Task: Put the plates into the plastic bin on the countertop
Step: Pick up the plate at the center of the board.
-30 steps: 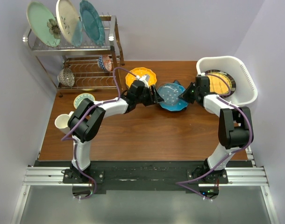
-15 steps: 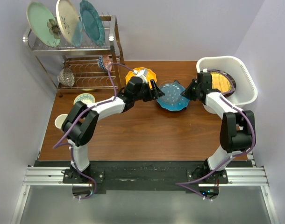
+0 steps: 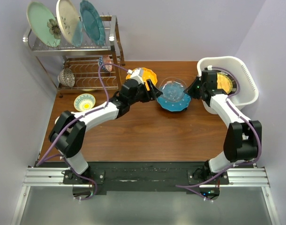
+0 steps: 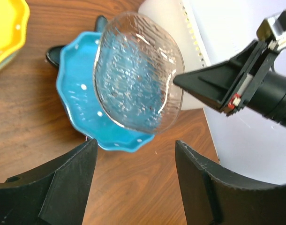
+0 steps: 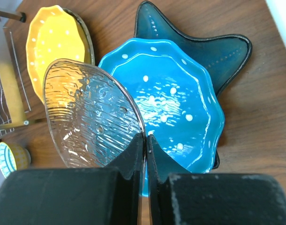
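A clear glass plate (image 3: 173, 86) (image 5: 91, 117) (image 4: 138, 75) hangs tilted above a bright blue scalloped plate (image 3: 175, 102) (image 5: 176, 93) (image 4: 79, 112), which lies on a dark blue star-shaped plate (image 5: 213, 47) (image 4: 53, 54). My right gripper (image 3: 191, 90) (image 5: 146, 137) is shut on the glass plate's rim. My left gripper (image 3: 154, 93) (image 4: 133, 150) stands open just left of the blue plate, holding nothing. A yellow scalloped plate (image 3: 144, 75) (image 5: 54, 42) lies behind the left gripper. The white plastic bin (image 3: 244, 75) (image 4: 192, 33) at the right holds a yellow plate with a dark rim (image 3: 223, 82).
A chrome wire rack (image 3: 72, 51) with three large upright plates stands at the back left. A small patterned bowl (image 3: 84, 101) (image 5: 9, 157) sits in front of it. Walls close in on the left, back and right.
The right gripper has raised the glass plate off the blue plate and tilted it toward the bin. The left gripper has opened wider and let go of it.
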You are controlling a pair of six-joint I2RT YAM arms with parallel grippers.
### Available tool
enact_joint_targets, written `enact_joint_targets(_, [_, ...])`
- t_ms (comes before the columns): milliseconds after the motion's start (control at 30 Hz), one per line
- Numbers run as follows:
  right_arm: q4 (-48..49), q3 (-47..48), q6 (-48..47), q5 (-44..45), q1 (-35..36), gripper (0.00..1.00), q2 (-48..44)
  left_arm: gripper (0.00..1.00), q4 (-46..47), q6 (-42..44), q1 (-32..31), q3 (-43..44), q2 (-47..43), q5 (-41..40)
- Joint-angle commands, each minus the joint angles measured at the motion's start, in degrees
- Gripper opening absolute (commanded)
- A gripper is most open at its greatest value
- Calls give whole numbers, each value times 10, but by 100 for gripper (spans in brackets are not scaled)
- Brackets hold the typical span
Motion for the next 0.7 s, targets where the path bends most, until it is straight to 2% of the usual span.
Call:
enact_joint_targets(0, [-21, 33, -16, 21, 0, 0, -41, 72, 11, 4, -29, -9, -46, -43])
enact_joint_targets(433, [-58, 42, -26, 27, -13, 0, -87, 74, -29, 28, -63, -25, -112, -105])
enact_joint_targets(667, [-77, 55, -32, 4, -60, 0, -107, 75, -29, 31, -70, -34, -119, -107])
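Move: The clear plate is already off the stack in the right hand, pinched by its rim, its middle about 6 cm to the left and 2 ahead. The white bin it is taken to lies about 19 cm to the right and 3 ahead, 6 below. The blue plate is some 4 cm left, 1 ahead and 8 below; the yellow plate about 20 left, 11 ahead, 10 below. From the empty left hand the bin is roughly 31 cm right, 6 ahead, 10 below. The clear plate keeps rising from over the blue plate in the right hand's unchanged rim pinch, about 5 cm up and slightly back, then swings nearly 3 cm right towards the bin as it still climbs. The open, empty left hand withdraws from the plates, first back, then mostly up, about 5 cm, tilting slightly upwards. ##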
